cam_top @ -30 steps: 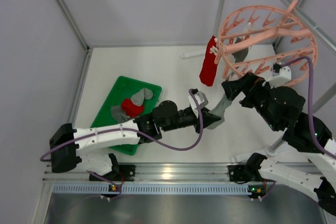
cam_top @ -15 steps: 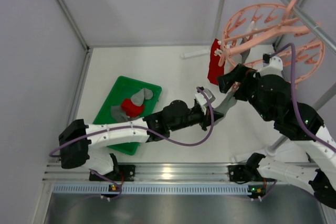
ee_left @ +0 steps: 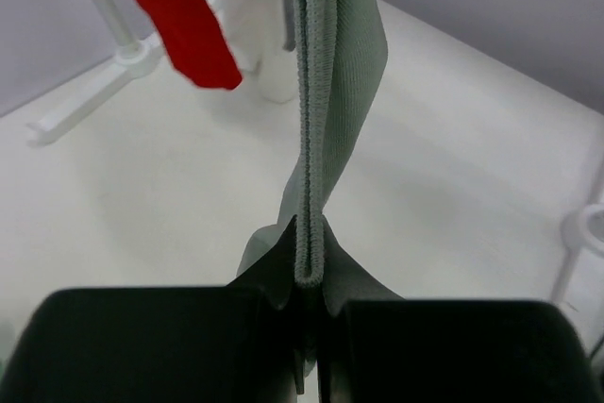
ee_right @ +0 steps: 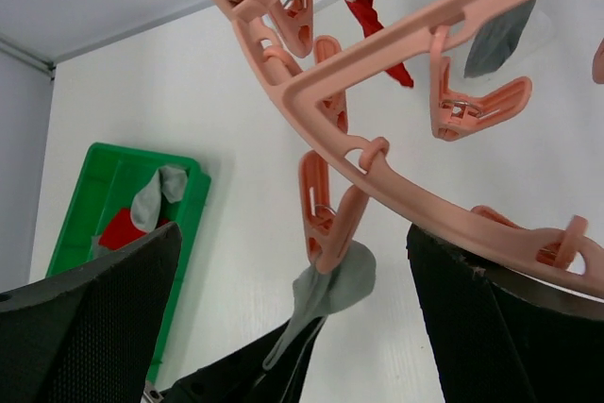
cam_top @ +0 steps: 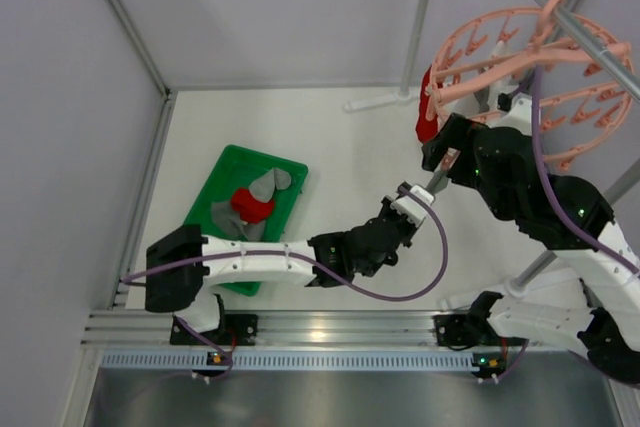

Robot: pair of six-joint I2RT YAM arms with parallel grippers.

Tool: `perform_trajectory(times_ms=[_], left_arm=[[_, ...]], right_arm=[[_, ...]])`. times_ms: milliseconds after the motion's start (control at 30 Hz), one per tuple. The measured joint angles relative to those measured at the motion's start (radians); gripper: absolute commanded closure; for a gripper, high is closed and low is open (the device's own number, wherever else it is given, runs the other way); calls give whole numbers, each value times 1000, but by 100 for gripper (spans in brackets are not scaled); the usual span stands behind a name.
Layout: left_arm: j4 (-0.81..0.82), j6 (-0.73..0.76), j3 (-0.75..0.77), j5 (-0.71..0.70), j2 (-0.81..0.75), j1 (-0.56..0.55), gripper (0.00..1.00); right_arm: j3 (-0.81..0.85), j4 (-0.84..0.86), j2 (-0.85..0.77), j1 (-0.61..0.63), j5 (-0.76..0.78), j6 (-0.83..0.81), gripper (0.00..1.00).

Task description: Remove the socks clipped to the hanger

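Observation:
The salmon-pink hanger [cam_top: 520, 57] hangs by its hook at the back right. In the right wrist view its ring [ee_right: 396, 176] crosses above my right gripper [ee_right: 293, 233], which is open, the ring lying against its right finger. A clip [ee_right: 326, 219] holds a grey sock [ee_right: 330, 290]. My left gripper [ee_left: 310, 261] is shut on that sock's lower edge [ee_left: 335, 92] and holds it taut below the hanger [cam_top: 437, 184]. A red sock [cam_top: 428, 119] and another grey sock [ee_right: 500, 30] stay clipped.
A green tray [cam_top: 215, 209] at the left holds a red sock [cam_top: 252, 204] and grey socks [cam_top: 272, 183]. A white stand foot [ee_left: 94, 92] lies on the table behind the hanger. A metal bar [cam_top: 580, 22] carries the hook. A white post [ee_left: 590, 233] stands at the right.
My left gripper has come down and moved toward the hanger with the grey sock in it. My right arm has turned and the hanger has shifted right, with the red sock swinging along.

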Motion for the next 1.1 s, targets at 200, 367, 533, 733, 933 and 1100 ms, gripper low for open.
perform_trajectory(times_ms=[200,367,533,733,933,1100], left_arm=[[-2,113,87,-221,87,-52,100],[-2,201,162,-367,177,-80,100],[-6,274,229,-504,261,-92,100],[-6,319,284,-611,313,-92,100],[-6,353,330,-674,366,-92,100],[-7,364,340,-705,387,-92,100]], right_arm=[[-1,-29,-19,0,29,13,3],[-1,-39,-2,0,48,19,6],[-1,-39,29,0,69,30,10],[-1,-39,43,0,95,45,17],[4,-45,79,0,133,67,23],[28,-74,133,0,164,87,28]])
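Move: The left hand grips the lower end of the grey sock, whose clip is about 11 cm above it, roughly 2 cm ahead and 2 cm to its right. The open right hand has that clip between its spread fingers, some 2 cm ahead and 1 cm to its right at about its own height. From the right hand, the hanging red sock is about 12 cm straight ahead and 5 cm lower. The left hand keeps its shut pinch on the grey sock and swings round counter-clockwise some 30 degrees, its left side tilting up, while it edges forward and down about 2.5 cm each and slightly left, turning the fingers from forward-right to nearly straight forward beneath the clip. The right hand first slips about 1 cm right, then eases forward and down around the clip, turning slightly clockwise, its fingers closing part way from wide open but still well spread; whether they touch the clip can't be seen. ##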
